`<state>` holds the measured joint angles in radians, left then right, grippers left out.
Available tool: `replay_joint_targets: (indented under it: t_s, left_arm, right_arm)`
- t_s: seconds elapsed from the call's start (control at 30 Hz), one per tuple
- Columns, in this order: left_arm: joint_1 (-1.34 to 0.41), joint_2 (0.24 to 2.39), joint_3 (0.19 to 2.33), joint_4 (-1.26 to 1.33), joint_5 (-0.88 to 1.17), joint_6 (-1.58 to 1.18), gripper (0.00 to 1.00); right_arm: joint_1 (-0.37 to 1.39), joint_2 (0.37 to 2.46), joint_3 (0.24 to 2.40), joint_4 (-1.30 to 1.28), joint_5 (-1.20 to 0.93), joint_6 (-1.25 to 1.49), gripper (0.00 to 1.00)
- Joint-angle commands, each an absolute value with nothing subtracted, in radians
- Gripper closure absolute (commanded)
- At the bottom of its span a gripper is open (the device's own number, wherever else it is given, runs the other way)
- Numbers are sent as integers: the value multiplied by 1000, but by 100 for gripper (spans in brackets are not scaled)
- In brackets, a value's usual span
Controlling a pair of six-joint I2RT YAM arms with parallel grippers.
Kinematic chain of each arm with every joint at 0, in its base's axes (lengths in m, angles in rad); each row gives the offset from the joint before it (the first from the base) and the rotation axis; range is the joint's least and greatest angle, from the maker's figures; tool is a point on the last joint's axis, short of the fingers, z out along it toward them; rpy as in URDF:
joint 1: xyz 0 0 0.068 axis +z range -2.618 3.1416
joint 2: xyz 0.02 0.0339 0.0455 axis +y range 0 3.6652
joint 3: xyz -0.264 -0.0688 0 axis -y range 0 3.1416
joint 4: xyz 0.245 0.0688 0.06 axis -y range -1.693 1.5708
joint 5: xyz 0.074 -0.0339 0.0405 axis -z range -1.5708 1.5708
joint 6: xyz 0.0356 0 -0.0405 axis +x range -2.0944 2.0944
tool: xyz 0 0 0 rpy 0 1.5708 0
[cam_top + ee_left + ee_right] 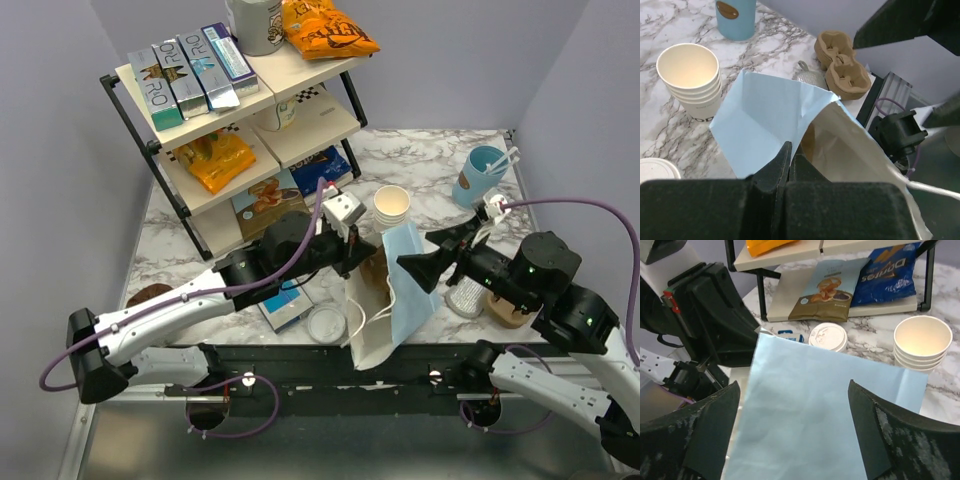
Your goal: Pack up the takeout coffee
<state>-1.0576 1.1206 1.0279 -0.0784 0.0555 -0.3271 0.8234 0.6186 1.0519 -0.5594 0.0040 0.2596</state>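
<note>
A light blue paper bag (405,290) with a pale inside stands open near the table's front edge. My left gripper (352,262) is shut on the bag's rim (805,120), with the paper pinched between its fingers (782,160). My right gripper (792,385) hangs open over the bag's blue side (805,415), nothing between its fingers; in the top view the right gripper (420,255) is just right of the bag. The takeout coffee is hidden. A tan patch (807,145) shows deep in the bag's mouth; I cannot tell what it is.
A stack of lidless paper cups (392,207) stands behind the bag. A round white lid (327,323) lies left of it. At the right are a blue cup (480,175), a silvery object (465,295) and a brown cup carrier (842,65). A snack shelf (250,110) fills the back left.
</note>
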Motion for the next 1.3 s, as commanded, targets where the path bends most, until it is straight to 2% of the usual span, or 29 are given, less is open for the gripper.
replay_joint_targets:
  t_s: [0.0, 0.1, 0.37, 0.53, 0.63, 0.67, 0.77, 0.97, 1.0, 1.03, 1.07, 1.1, 1.13, 1.27]
  left_arm:
    - [-1068, 1212, 1161, -248, -36, -371, 100]
    - [-1068, 1267, 1236, -327, -67, -411, 100]
    - [-1072, 1338, 1350, -443, -80, -486, 100]
    - [-1072, 1341, 1385, -451, -100, -479, 100]
    - [-1072, 1359, 1434, -456, -98, -459, 100]
    - [-1072, 1364, 1448, -460, -94, -445, 100]
    - [-1074, 1385, 1496, -485, -65, -422, 100]
    - [-1072, 1376, 1529, -483, -55, -403, 98]
    - [-1075, 1373, 1534, -485, -49, -402, 89]
    - [-1074, 1364, 1529, -482, -43, -397, 64]
    - [-1077, 1358, 1522, -476, -32, -399, 53]
    - [-1077, 1350, 1513, -471, -32, -403, 13]
    - [-1077, 1333, 1494, -462, -26, -406, 1]
    - [-1077, 1293, 1448, -445, -17, -426, 1]
  right_arm:
    - [825, 742, 1224, -765, -3, 259, 0]
    - [824, 825, 1276, -850, 118, 267, 0]
    - [825, 951, 1347, -1011, 201, 284, 1]
    - [825, 933, 1247, -1022, 311, 307, 12]
    - [825, 936, 1203, -1006, 327, 291, 35]
    - [824, 934, 1195, -1005, 337, 293, 57]
    - [825, 913, 1186, -997, 334, 295, 78]
    - [824, 755, 1056, -770, 252, 227, 92]
    - [824, 711, 1042, -747, 250, 232, 93]
    - [825, 690, 1029, -720, 259, 239, 93]
    - [825, 672, 1010, -710, 282, 258, 93]
    - [825, 649, 1000, -701, 291, 265, 93]
    - [825, 611, 986, -687, 301, 270, 93]
    - [825, 530, 888, -615, 290, 284, 93]
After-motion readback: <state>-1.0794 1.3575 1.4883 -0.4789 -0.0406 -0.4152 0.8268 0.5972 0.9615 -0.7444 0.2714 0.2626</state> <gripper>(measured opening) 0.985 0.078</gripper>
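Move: Between the hands hangs the bag: its middle is some 6 cm to the right hand's left, 2 cm back and about 11 cm below. From that hand the cup stack stands roughly 23 cm ahead, 3 cm left and 22 cm down; the silver strainer 5 cm ahead, 16 cm right, near 29 cm down. The left hand already pinches the rim, the bag's middle about 7 cm right, 2 cm back and 8 cm below it. Dipping about 9 cm and reaching some 3 cm forward, the open right hand tips its fingers down roughly 35 degrees and shuts them on the edge of the bag's blue side, then eases up, back and a little to the right, tilting partly level again. The left hand keeps its pinch, drifting forward and right a few centimetres, then opens, letting go of the rim, and starts upward. ##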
